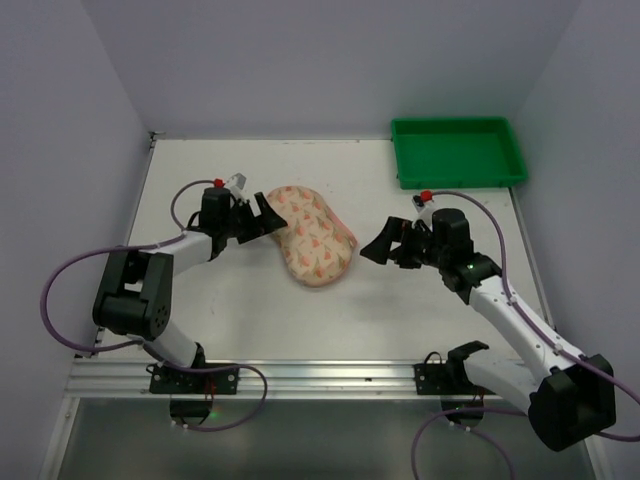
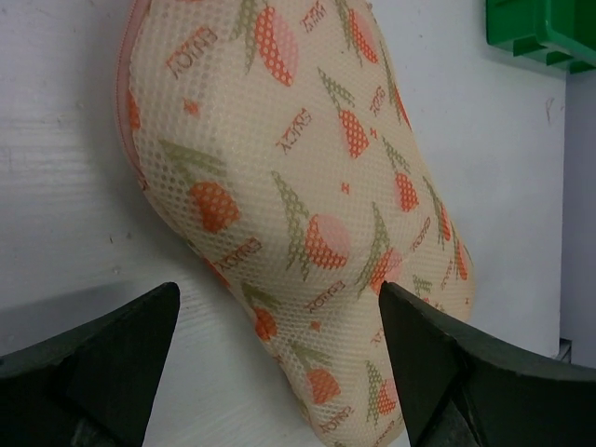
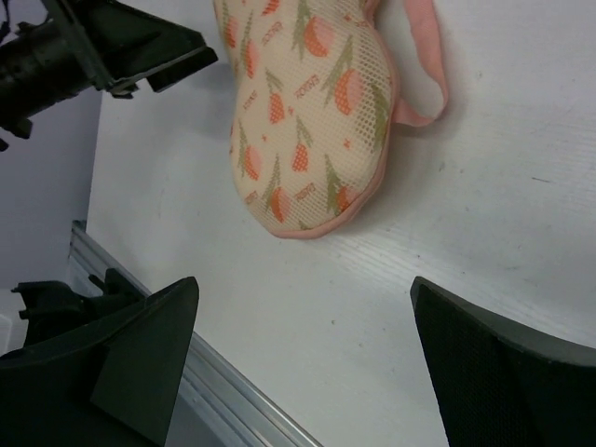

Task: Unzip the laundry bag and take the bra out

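Observation:
The laundry bag (image 1: 312, 238) lies zipped shut in the middle of the white table, cream mesh with orange-red tulip print and a pink rim. My left gripper (image 1: 268, 220) is open at the bag's far-left lobe. In the left wrist view the bag (image 2: 298, 205) fills the space between and ahead of the wide-apart left gripper (image 2: 279, 291). My right gripper (image 1: 376, 243) is open just right of the bag, apart from it. Its wrist view shows bare table between the right gripper (image 3: 304, 284) and the bag (image 3: 307, 112). A pink flap (image 3: 424, 65) sticks out from the bag's side. The bra is hidden.
A green plastic tray (image 1: 457, 150) stands at the back right of the table, its corner showing as the green tray (image 2: 540, 28) in the left wrist view. An aluminium rail (image 1: 300, 375) runs along the near edge. Grey walls close in both sides.

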### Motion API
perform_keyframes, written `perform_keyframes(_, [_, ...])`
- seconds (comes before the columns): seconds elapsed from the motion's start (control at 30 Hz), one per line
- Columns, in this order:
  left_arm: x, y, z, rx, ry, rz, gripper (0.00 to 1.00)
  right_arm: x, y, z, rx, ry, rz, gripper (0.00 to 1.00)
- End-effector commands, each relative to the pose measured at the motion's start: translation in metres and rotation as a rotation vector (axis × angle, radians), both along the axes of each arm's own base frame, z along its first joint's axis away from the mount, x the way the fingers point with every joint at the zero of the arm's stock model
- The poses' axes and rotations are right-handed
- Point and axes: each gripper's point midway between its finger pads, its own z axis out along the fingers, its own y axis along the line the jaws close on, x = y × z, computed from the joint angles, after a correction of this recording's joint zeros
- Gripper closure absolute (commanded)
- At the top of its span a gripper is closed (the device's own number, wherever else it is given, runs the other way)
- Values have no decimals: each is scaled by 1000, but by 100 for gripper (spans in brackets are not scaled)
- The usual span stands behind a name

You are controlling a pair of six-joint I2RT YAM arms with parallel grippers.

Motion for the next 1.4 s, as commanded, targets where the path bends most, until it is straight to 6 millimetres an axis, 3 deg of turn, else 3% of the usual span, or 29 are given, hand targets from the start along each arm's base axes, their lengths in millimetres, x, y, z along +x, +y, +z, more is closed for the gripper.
perform_keyframes(0.0, [-6,-17,5,-109,-40,-51,10,-4,11,20,55,-106,66,2])
perform_keyframes(0.13, [-21,-28,-15,-136,-8,-91,17,-11,13,14,47,-99,88,2])
perform_keyframes(0.3, [-39,-54,-20,-168,-4,-158,23,-14,15,11,24,-112,103,2])
perform_keyframes(0.4, [-52,-58,-29,-183,21,-169,24,-15,14,10,23,-118,100,2])
perform_keyframes(0.6, [-74,-60,-37,-218,61,-147,46,-19,18,2,14,-105,111,2])
perform_keyframes(0.73, [-80,-79,-23,-248,43,-180,59,-24,25,-6,-10,-102,120,2])
perform_keyframes(0.9, [-78,-97,4,-314,39,-162,93,-30,33,-27,-64,-101,125,5])
perform_keyframes(0.97, [-73,-98,13,-322,44,-129,98,-33,37,-35,-107,-105,119,6])
perform_keyframes(1.07, [-66,-100,26,-313,67,-90,100,-41,47,-47,-151,-114,136,12])
perform_keyframes(1.13, [-66,-98,25,-283,121,-73,100,-47,58,-49,-155,-121,163,19])
perform_keyframes(1.2, [-60,-99,38,-296,122,-37,100,-49,64,-49,-169,-135,168,21])
perform_keyframes(1.37, [-58,-96,48,-326,182,39,100,-55,84,-53,-182,-149,213,34])
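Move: The laundry bag's middle lies about 9 cm right of the open left hand, 2 cm back and 5 cm lower. From the right hand it is some 16 cm left, 5 cm ahead and 13 cm below. The loose pink strap at the bag's right edge lies about 9 cm left of the right hand and 8 cm ahead; the green bin is roughly 30 cm ahead and 22 cm right. Left goes back-right some 13 cm, pinches the bag's near-left side, lifts; right, narrowing, comes back-left and down. ##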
